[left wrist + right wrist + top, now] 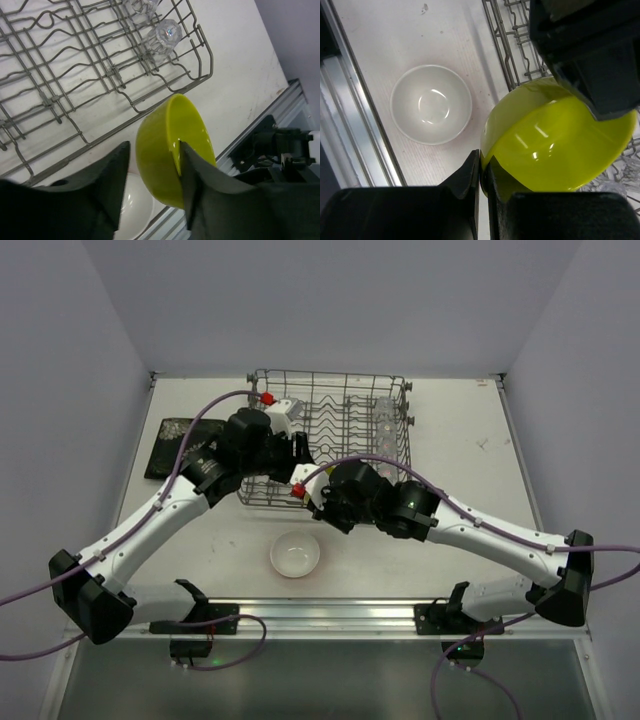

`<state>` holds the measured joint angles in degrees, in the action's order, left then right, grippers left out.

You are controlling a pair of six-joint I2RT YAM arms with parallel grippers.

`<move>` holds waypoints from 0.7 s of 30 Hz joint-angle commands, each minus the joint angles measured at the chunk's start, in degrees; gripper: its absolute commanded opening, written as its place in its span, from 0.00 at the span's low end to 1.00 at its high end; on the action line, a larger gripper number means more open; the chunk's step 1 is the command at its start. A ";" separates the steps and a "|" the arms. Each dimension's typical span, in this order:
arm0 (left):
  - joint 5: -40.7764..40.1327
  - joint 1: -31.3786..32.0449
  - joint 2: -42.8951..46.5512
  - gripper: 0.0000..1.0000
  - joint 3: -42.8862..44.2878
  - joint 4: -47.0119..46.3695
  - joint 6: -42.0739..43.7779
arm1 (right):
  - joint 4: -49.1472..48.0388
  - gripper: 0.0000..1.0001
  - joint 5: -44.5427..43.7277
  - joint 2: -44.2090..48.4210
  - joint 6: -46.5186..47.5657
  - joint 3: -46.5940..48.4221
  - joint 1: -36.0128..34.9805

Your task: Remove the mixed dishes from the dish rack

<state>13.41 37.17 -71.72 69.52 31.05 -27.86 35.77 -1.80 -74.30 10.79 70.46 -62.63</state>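
Observation:
The small yellow-green bowl [160, 150] [560, 150] hangs on edge just outside the near edge of the dish rack [330, 390] [75, 75] [505, 50]. My right gripper [481, 160] [315, 495] is shut on the bowl's rim. My left gripper [154, 146] [298, 455] straddles the bowl's wall. One of its fingers [192, 175] touches the inside, while the other stands a little off the outside. Clear glasses [166, 34] [383, 420] stand in the rack's right end. In the top view the arms hide the yellow-green bowl.
A small bowl with a white inside [295, 554] [431, 104] [135, 200] sits upright on the table below the held bowl. A square black plate [170, 445] lies on the table left of the rack. The metal rail [320, 615] runs along the near edge.

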 commanded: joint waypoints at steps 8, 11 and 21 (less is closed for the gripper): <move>-7.60 1.50 -2.72 0.18 -0.17 2.70 2.63 | -0.27 0.00 -7.51 -2.86 0.82 6.27 -1.09; -9.01 2.03 -3.77 0.15 -0.70 2.61 3.07 | 0.88 0.00 -9.00 -4.71 0.73 8.11 -1.27; -10.51 3.17 -5.62 0.00 -1.49 2.97 4.39 | 1.32 0.00 -9.62 -7.79 0.90 10.31 -2.49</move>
<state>4.99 39.92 -76.55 69.41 31.27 -24.91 40.01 -7.99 -82.63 10.74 76.55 -64.38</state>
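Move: The right hand already grips the rim of the lime bowl in the air, its middle about 6 cm ahead and 1 cm right of that hand and 2 cm lower. From the left hand that middle lies some 4 cm right, 1 cm back and 4 cm lower, its near rim between the half-open fingers. On the table, 22 cm below the left hand, the white bowl sits 13 cm back and 3 cm left; the rack's middle is 12 cm ahead, 5 cm right and 20 cm lower. The left hand closes its half-open fingers on the near left rim of the lime bowl and pinches it, first almost in place and then sinking about 3.5 cm and easing 1.5 cm forward, its fingertips tipping further down by some 10 degrees. Meanwhile the right hand keeps its own pinch and brings the bowl along, down about 2 cm, a little forward and to the left, with its fingers dipping slightly too. ##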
